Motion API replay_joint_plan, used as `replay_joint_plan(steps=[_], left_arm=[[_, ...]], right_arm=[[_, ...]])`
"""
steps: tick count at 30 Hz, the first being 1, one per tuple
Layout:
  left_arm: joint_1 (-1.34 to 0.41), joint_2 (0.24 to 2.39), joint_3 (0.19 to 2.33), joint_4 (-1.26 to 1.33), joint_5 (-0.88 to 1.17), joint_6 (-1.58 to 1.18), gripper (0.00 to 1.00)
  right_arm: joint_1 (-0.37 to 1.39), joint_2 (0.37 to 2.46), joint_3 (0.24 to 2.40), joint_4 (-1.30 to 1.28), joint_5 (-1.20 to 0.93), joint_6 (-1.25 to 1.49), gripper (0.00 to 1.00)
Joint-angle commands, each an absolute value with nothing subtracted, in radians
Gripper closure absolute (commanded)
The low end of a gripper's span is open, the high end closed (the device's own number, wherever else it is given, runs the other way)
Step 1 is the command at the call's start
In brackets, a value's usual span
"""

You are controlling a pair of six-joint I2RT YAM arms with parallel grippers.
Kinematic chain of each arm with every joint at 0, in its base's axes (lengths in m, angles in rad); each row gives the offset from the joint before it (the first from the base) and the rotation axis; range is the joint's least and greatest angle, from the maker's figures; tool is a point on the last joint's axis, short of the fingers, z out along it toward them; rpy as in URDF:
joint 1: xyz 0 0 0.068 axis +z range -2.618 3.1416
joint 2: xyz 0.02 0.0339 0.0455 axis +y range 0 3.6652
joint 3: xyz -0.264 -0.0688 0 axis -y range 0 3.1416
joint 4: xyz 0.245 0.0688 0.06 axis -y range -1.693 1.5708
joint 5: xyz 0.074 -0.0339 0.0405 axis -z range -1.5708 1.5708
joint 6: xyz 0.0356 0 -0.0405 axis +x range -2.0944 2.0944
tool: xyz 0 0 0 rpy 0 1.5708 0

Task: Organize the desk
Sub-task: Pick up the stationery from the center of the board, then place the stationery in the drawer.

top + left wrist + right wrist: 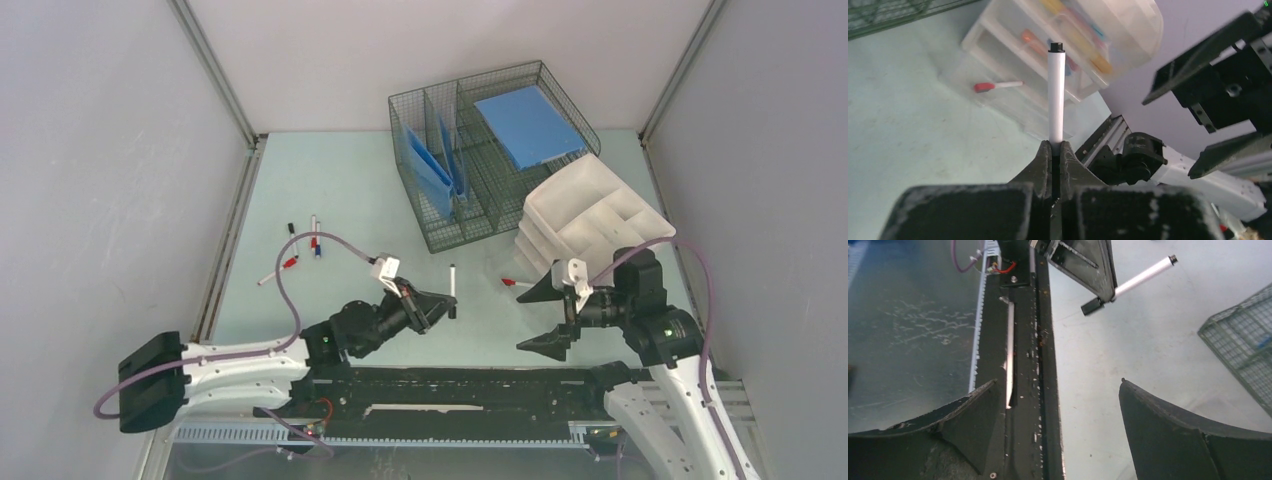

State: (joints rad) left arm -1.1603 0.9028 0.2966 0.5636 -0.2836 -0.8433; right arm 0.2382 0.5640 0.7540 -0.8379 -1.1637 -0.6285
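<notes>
The desk (pixel 350 190) is a pale mint-green tabletop. My left gripper (pixel 445 303) hovers well above its near middle, shut on a white marker with a black cap (pixel 452 288). In the left wrist view the marker (pixel 1056 95) sticks straight out from between the closed fingertips of my left gripper (pixel 1056 146). My right gripper (pixel 538 318) stands open to the right of it, with nothing between its fingers. The right wrist view shows my right gripper (pixel 1058 381) spread wide, the marker (pixel 1143 277) ahead of it.
A wire basket (pixel 560 85) with blue folders stands at the back. A white drawer organiser (pixel 590 215) leans beside it, a red-capped pen (pixel 513 283) at its foot. Four pens (pixel 300 245) lie at the left. A black rail (pixel 450 385) runs along the near edge.
</notes>
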Motion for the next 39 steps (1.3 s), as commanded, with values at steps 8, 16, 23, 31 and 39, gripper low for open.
replay_joint_plan(steps=[8, 16, 23, 31, 39], left_arm=[[-1.320, 1.120, 0.512, 0.754, -0.373, -0.570, 1.00], [-1.361, 1.269, 0.608, 0.833, -0.376, -0.549, 1.00], [-1.391, 1.323, 0.637, 0.884, -0.396, -0.536, 1.00], [-1.404, 1.356, 0.660, 0.905, -0.394, -0.531, 1.00], [-1.404, 1.347, 0.651, 0.903, -0.401, -0.525, 0.94]], right_arm=[[0.253, 0.572, 0.698, -0.376, -1.046, 0.000, 0.06], [0.241, 0.556, 0.681, -0.288, -0.976, 0.241, 0.07], [0.241, 0.558, 0.666, -0.283, -0.825, 0.272, 0.10], [0.242, 0.560, 0.616, -0.199, -0.966, 0.352, 0.58], [0.250, 0.562, 0.611, -0.191, -0.994, 0.320, 1.00]])
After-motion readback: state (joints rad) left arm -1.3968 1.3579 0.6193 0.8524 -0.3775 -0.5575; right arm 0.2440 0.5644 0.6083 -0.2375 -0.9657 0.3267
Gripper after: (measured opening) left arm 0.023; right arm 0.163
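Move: Ahead of the open right gripper by about 7 cm, 13 cm to its left and 4 cm lower is the black-capped marker, already pinched in the left gripper. From the left hand, the right gripper it is being taken to lies some 13 cm to the right, 6 cm back and 5 cm higher. From the right hand, the red-capped marker in the bottom drawer is roughly 14 cm ahead, 3 cm right and 20 cm below; the drawer unit's middle is 20 cm ahead, 15 cm right and 11 cm below. Carrying the marker right about 11 cm, also up 5 cm and slightly back, the left hand brings its free upper part to the right gripper, then nearly stops. The right hand reaches forward about 6 cm while rising and rolling, turning clockwise some 20 degrees; with a slight draw back, its wide-open fingers close and pinch the marker beyond the left fingertips. The left keeps its grip. ##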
